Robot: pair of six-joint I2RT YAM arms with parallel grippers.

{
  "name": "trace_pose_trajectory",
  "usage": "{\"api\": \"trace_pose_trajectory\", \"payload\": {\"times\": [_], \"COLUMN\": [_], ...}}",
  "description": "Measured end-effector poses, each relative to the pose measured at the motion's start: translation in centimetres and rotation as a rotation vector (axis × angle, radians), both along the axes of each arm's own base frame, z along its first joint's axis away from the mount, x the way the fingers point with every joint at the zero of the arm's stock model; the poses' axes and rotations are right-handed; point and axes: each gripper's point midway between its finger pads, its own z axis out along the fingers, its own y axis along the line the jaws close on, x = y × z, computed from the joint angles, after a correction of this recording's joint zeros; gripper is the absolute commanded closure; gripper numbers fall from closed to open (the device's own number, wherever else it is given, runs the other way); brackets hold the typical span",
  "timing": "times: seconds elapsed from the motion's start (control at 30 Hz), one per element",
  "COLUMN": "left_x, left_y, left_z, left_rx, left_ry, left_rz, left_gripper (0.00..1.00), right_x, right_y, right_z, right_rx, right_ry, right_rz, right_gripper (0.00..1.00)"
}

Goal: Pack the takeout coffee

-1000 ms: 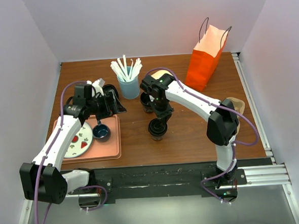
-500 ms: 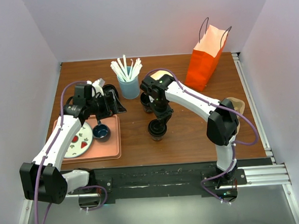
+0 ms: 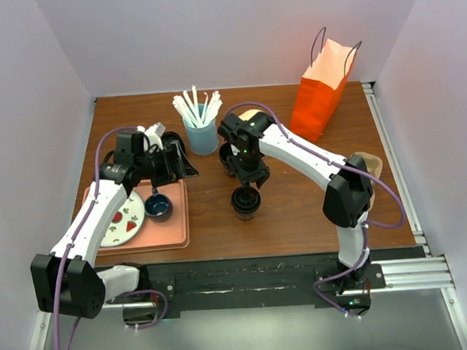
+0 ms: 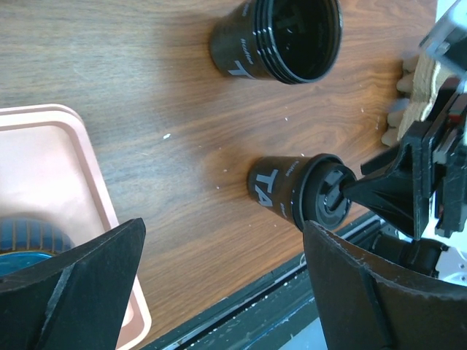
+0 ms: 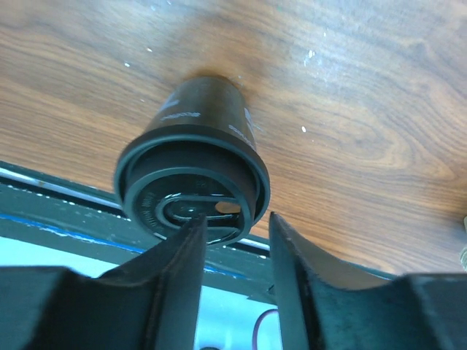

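The takeout coffee [image 3: 245, 203] is a small black cup with a round black lid, standing upright on the wooden table at centre front. It also shows in the left wrist view [image 4: 288, 191] and stands left of centre in the right wrist view [image 5: 191, 157]. My right gripper [image 3: 246, 184] points down right over the lid, open. One finger [image 5: 182, 251] rests at the lid's top and the other is past its rim [image 5: 292, 251]. My left gripper [image 3: 181, 164] hovers wide open over the tray's right edge, with nothing between its fingers [image 4: 222, 240].
A second black cup without a lid [image 4: 284, 36] stands just behind the coffee. A light blue tumbler of white straws [image 3: 201, 133] is further back and an orange paper bag [image 3: 321, 86] at back right. The pink tray [image 3: 169, 230] holds a plate [image 3: 124, 221] and a dark blue mug [image 3: 157, 204].
My right gripper's jaws have parted over the lid of the coffee, which stays standing in place. The left arm has not moved.
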Motion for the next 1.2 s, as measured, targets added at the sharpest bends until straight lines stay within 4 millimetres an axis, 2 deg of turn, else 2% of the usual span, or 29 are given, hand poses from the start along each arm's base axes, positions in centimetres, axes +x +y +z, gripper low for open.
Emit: {"api": "trace_pose_trajectory", "payload": {"times": [0.23,0.37,0.43,0.5,0.63,0.77,1.0,1.2], "left_x": [-0.4,-1.1,-1.5,-2.0,-2.8,-2.7,-2.4,-2.6], "left_y": [-1.2,-3.5,-5.1,-6.5,-8.5,-9.2,-10.2,-10.8], "left_z": [0.2,0.0,-0.3,-0.8,-1.9,-2.8,-3.4,-3.7], "left_rx": [-0.026,-0.038,-0.046,-0.061,-0.092,-0.112,-0.135,-0.143], "left_ry": [-0.005,-0.003,0.002,0.016,0.047,0.075,0.089,0.100], "left_rz": [-0.056,-0.126,-0.170,-0.202,-0.252,-0.260,-0.272,-0.282], "left_gripper": [0.14,0.20,0.21,0.23,0.26,0.28,0.31,0.32], "right_x": [0.7,0.5,0.3,0.0,-0.8,-1.3,-0.3,0.1], "right_y": [0.1,-1.0,-1.7,-2.2,-2.2,-1.6,-1.0,-0.9], "right_z": [1.2,2.1,2.3,2.2,1.0,-0.1,0.3,-0.6], "right_rx": [0.051,0.146,0.196,0.257,0.345,0.418,0.507,0.505], "right_ry": [-0.030,-0.024,-0.022,-0.008,0.040,0.085,0.072,0.086], "right_rz": [-0.015,-0.035,-0.046,-0.054,-0.045,-0.017,0.017,0.032], "right_gripper": [0.52,0.47,0.41,0.36,0.36,0.34,0.33,0.33]}}
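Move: Some 18 cm to the left hand's right, about 4 cm back and 11 cm below, stands the lidded takeout cup. It is almost under the right hand, roughly 2 cm to its left, 1 cm back and 7 cm down. The open dark cup stands about 14 cm farther out than the lidded cup and 3 cm to its left. The blue mug lies around 12 cm left of the left hand, 3 cm back and 14 cm below. Swinging right by about 11 cm, the left hand closes in on the lidded cup, sinks in the later part and draws back slightly, turning clockwise while its wide-open fingers narrow partway. The right hand hops up and right off its place above the lid, then comes back down beside it, opening its fingers wider and tilting some 30 degrees so they point down and left at the lid. ##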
